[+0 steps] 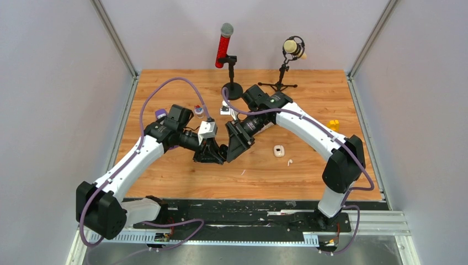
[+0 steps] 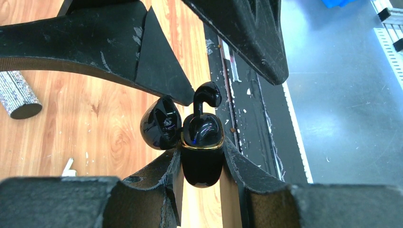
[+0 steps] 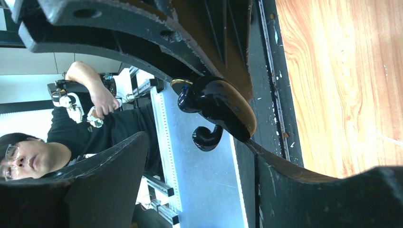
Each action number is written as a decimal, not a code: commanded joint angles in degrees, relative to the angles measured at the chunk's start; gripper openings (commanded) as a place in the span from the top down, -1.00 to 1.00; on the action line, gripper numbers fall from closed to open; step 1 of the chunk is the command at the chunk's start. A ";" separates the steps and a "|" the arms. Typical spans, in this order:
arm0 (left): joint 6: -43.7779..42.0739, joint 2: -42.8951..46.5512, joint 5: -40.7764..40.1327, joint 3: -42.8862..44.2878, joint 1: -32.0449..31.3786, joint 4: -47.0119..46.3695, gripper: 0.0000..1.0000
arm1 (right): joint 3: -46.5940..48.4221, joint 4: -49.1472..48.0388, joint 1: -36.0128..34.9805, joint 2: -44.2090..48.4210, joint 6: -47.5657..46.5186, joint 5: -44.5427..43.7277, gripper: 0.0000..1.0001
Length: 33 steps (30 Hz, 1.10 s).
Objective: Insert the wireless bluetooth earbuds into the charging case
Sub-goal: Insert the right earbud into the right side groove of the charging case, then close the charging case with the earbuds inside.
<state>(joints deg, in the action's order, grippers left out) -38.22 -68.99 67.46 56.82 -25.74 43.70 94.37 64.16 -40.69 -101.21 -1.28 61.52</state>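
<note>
My left gripper is shut on a glossy black charging case with a gold rim, its lid swung open to the left. A black earbud stands in the case mouth, its head sticking up. My right gripper hangs over it with jaws apart, one finger close beside the bud. In the right wrist view the earbud pokes out of the case ahead of my right gripper. From above, both grippers meet mid-table.
A white case and a small white earbud lie right of the grippers. A red microphone and a cream microphone stand on stands at the back. Small items: purple, yellow.
</note>
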 commanded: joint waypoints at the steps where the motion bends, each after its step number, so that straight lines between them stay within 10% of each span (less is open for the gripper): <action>1: 0.70 2.12 6.92 2.34 0.07 -0.77 1.00 | 1.13 -2.68 1.25 3.78 -2.71 0.58 -0.41; 22: 7.45 2.97 17.90 4.27 6.67 -3.98 0.98 | 5.23 0.16 3.59 11.95 -14.48 -2.68 -0.43; 33: -15.15 -4.49 27.22 15.38 7.98 21.62 0.95 | -6.68 -27.15 3.76 22.25 -15.22 -19.91 -0.41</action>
<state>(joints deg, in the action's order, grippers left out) -43.94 -71.75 86.74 70.78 -18.13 55.27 92.23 52.51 -37.19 -82.91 -15.53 47.88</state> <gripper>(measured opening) 0.353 0.711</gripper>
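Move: The black charging case is already pinched in the left pads, lid open, its middle about 1 cm to the right of the left hand point. From the open right hand it lies about 3 cm left, 1 cm back and 1 cm lower. The white earbud on the table is about 12 cm ahead of the right hand and 1 cm left, and the white case 9 cm ahead and 19 cm right, both some 20 cm below. From the left hand that white earbud is 12 cm ahead and 3 cm right, some 18 cm down. Leave the earbud in its groove and back the right gripper off the charging case, fingers staying wide: lift about 7 cm while easing right, then go forward late as the wrist swings some 40 degrees until the fingers point more steeply down. Keep the case pinched in the left gripper and raise it about 10 cm, fastest at the end, tipping those fingers up towards level. ##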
